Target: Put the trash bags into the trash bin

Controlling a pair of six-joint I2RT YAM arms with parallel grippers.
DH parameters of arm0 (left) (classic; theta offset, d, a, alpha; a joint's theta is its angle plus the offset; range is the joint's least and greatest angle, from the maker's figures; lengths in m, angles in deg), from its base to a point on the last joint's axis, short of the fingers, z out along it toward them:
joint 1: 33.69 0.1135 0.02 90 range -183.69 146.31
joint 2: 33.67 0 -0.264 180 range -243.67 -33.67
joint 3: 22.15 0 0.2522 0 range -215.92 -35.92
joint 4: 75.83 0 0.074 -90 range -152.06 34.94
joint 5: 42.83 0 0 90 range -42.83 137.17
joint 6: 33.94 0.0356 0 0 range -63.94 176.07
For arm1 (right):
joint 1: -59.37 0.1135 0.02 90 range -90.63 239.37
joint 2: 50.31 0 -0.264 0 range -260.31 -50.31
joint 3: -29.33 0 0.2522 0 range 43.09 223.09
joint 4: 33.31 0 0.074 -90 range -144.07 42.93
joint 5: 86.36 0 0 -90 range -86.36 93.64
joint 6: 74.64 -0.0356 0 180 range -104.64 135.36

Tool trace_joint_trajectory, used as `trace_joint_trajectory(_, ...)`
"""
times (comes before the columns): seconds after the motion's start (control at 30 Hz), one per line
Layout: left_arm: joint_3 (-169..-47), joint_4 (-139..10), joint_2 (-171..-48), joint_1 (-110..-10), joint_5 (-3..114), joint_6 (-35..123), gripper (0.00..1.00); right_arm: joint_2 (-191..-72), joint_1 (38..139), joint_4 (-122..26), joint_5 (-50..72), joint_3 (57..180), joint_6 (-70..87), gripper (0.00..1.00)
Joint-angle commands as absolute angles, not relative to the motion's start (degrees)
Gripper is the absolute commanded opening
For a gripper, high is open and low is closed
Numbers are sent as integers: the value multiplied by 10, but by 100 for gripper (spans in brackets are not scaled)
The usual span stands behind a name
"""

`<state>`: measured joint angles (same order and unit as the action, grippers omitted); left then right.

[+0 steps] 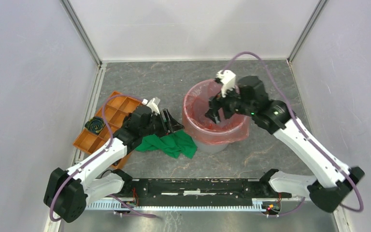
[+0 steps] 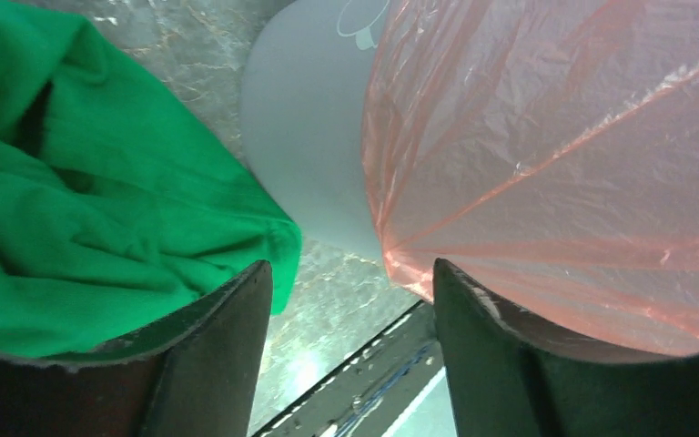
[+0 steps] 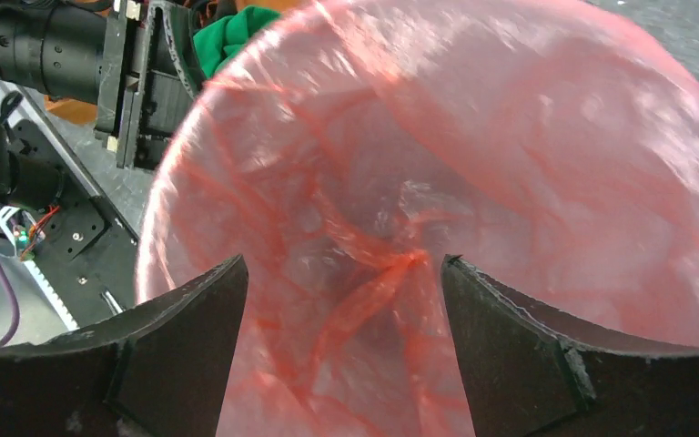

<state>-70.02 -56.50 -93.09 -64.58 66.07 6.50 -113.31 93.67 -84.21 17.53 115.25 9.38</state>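
Observation:
The trash bag [image 1: 207,133], a thin red-pink film, lines the trash bin [image 1: 212,147] and folds down over its rim. In the left wrist view the bag [image 2: 555,164] hangs over the bin's grey-white wall [image 2: 309,137]. My left gripper [image 1: 174,123] [image 2: 350,273] is open beside the bin's left side, with only table between its fingers. My right gripper [image 1: 211,115] [image 3: 341,269] is open over the bin's mouth, pointing down into the bag [image 3: 473,137]. Creased film lies below its spread fingers.
A green cloth [image 1: 171,142] [image 2: 82,200] lies crumpled on the table under the left gripper, close to the bin. An orange compartment tray [image 1: 104,125] holding a dark roll [image 1: 95,124] sits at the left. The left arm [image 3: 55,45] shows in the right wrist view.

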Motion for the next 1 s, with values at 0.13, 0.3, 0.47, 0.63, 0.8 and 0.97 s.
trace_joint_trajectory(0.13, -736, -477, -874, -647, 579, 131, 90, -1269, 1012, -922, -92, 1235, 107, 76)
trace_joint_trajectory(0.3, -730, -478, -857, -647, 568, 135, 96, -1315, 1047, -880, -159, 1177, 132, 71)
trace_joint_trajectory(0.47, -734, -547, -918, -648, 595, 122, 93, -1357, 1051, -791, -103, 1133, 126, 52)
trace_joint_trajectory(0.63, -732, -618, -970, -649, 630, 97, 92, -1376, 1050, -697, 43, 1101, 97, 46)
trace_joint_trajectory(0.8, -731, -645, -973, -664, 630, 92, 94, -1327, 1037, -621, 159, 1051, 57, 43)
trace_joint_trajectory(0.97, -732, -628, -972, -665, 627, 102, 94, -1331, 1016, -724, -45, 1074, 88, 43)
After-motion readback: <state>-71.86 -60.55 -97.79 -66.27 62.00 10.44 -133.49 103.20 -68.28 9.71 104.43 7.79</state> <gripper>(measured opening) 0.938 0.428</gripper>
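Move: The red trash bag, already lining the bin and folded over its rim, has its middle about 7 cm ahead of the right hand, neither left nor right, and some 19 cm below; the bin has the same centre. The green cloth lies about 5 cm ahead, 20 cm left and 30 cm down. From the left hand, the bag and bin are about 9 cm ahead and 14 cm right, middles some 6 cm lower; the cloth is about 6 cm ahead, 5 cm left, 14 cm down. Into the bag's open mouth the right hand sinks some 17 cm, easing forward at first, then about 6 cm left towards the left inner wall and slightly up. Its left side rolls down about 30 degrees, then partly back, while the fingers close about halfway. Beside the bag's outside, the left hand opens wide, swings a little left and back right, ending 2 cm farther forward. ##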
